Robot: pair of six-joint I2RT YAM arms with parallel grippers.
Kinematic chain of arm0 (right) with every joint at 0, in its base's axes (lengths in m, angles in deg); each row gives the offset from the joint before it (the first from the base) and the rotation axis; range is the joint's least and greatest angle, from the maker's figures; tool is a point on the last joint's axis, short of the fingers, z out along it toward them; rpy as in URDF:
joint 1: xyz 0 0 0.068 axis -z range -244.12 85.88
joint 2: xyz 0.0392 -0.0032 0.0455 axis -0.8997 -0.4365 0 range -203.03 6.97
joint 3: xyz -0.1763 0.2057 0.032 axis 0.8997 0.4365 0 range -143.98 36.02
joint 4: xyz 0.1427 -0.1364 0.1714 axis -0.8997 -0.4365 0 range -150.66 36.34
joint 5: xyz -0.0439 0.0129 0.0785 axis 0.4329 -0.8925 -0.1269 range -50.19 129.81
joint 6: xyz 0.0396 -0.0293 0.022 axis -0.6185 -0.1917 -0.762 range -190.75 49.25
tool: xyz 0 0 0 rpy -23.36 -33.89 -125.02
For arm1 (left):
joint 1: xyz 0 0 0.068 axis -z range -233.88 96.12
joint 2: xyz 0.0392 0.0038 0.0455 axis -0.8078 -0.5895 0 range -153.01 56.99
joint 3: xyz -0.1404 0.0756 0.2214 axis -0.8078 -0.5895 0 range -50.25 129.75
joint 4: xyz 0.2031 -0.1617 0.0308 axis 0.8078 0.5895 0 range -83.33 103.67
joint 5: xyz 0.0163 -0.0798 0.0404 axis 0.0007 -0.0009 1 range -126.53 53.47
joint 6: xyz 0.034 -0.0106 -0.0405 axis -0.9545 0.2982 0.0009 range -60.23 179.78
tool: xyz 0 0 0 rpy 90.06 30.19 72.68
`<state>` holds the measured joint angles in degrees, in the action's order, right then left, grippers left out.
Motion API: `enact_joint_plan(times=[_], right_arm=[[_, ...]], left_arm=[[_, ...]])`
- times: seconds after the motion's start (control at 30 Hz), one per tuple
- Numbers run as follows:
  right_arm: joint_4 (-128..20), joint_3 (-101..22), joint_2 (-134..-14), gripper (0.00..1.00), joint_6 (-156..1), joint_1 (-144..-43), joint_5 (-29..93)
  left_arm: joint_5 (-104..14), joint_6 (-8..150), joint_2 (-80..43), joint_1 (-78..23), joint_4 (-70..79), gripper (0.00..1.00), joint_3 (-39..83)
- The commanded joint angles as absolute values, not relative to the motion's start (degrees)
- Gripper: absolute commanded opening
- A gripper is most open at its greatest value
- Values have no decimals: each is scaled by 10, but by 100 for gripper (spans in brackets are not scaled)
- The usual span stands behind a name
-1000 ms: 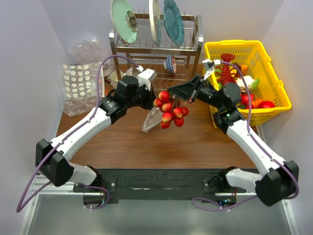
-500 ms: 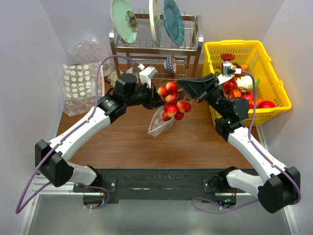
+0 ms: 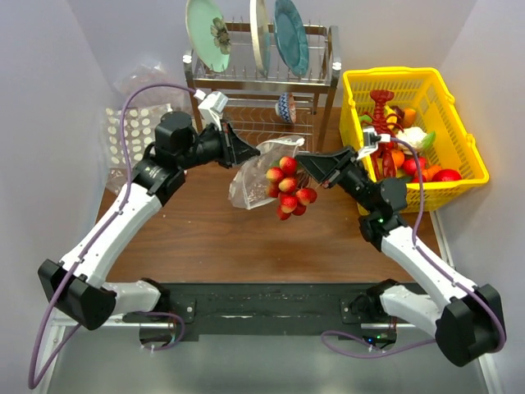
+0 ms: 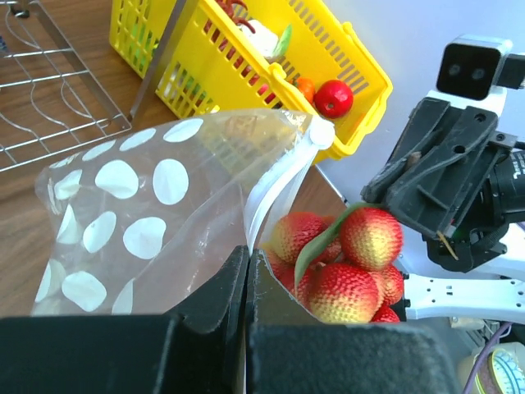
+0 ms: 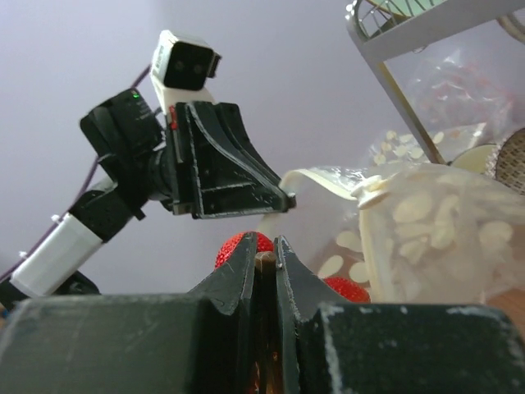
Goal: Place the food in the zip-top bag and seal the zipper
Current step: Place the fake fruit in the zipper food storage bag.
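Observation:
A bunch of red-and-yellow toy fruits [image 3: 287,190] hangs over the table from its brown stem. My right gripper [image 3: 308,167] is shut on that stem [image 5: 264,262]. My left gripper [image 3: 244,155] is shut on the edge of the zip-top bag [image 3: 253,174] and holds it in the air. The bag [image 4: 148,213] is clear with white round spots. Its white zipper [image 4: 275,185] runs up to a tab at the mouth. The fruits [image 4: 353,263] sit right at the bag's mouth, touching its edge. I cannot tell whether any of them is inside.
A yellow basket [image 3: 463,139] with more toy food stands at the right, close behind my right arm. A metal dish rack [image 3: 262,82] with plates is at the back. A dotted clear pack [image 3: 123,135] and a wrinkly plastic sack [image 3: 148,82] lie at the back left.
My left arm has swung left and back, lifting the bag higher and turning its mouth toward the fruit. My right gripper has come down slightly with the bunch.

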<state>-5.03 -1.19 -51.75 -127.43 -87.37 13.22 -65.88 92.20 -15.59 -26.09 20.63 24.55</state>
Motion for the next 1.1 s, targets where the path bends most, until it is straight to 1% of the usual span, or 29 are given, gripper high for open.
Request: enact_joint_plan(times=[0.0,0.17,0.27,0.4,0.47,0.57,0.7,0.87,0.93,1.07], right_arm=[[-153,-43,-513,0,-1221,-877,143],[-229,-82,-544,0,-1215,-886,165],[-314,-123,-570,0,-1203,-894,195],[-341,-139,-596,0,-1216,-911,227],[-325,-138,-604,0,-1243,-916,238],[-317,-139,-605,0,-1279,-923,287],[-438,-192,-612,0,-1303,-923,386],[-394,-164,-599,0,-1405,-922,433],[-443,-177,-594,0,-1432,-922,470],[-522,-215,-604,0,-1459,-920,468]], left_arm=[[-698,944,-150,-265,167,0,270],[-719,960,-160,-255,134,0,253],[-704,949,-160,-236,120,0,248],[-663,941,-164,-208,101,0,231],[-663,954,-177,-199,87,0,214],[-662,963,-196,-188,56,0,199],[-638,948,-200,-171,55,0,193],[-644,968,-204,-163,21,0,159],[-641,968,-206,-156,18,0,152],[-612,940,-201,-150,20,0,132]])
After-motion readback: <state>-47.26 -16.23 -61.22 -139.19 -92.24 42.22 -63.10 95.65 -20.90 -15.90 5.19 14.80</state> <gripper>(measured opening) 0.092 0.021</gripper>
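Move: Just ahead-left of the right hand is the bag mouth, about 5 cm left, 4 cm ahead and 2 cm lower; that hand already holds the red fruit bunch, hanging some 9 cm below it, 3 cm left and 2 cm back. From the left hand, which already pinches the bag rim, the bunch lies about 8 cm right, 5 cm back and 7 cm down. The yellow basket stands roughly 30 cm right and 22 cm ahead of the right hand, some 25 cm lower. Feeding the bunch towards the bag, the right hand sinks and reaches forward, about 9 cm each, while its wrist swings clockwise and tips down some 45 degrees until the fingers point mostly forward. The left hand, still pinching the rim, draws it about 6 cm right towards the bunch, first rising slightly, then sinking to some 5 cm lower. Both grips stay shut. ##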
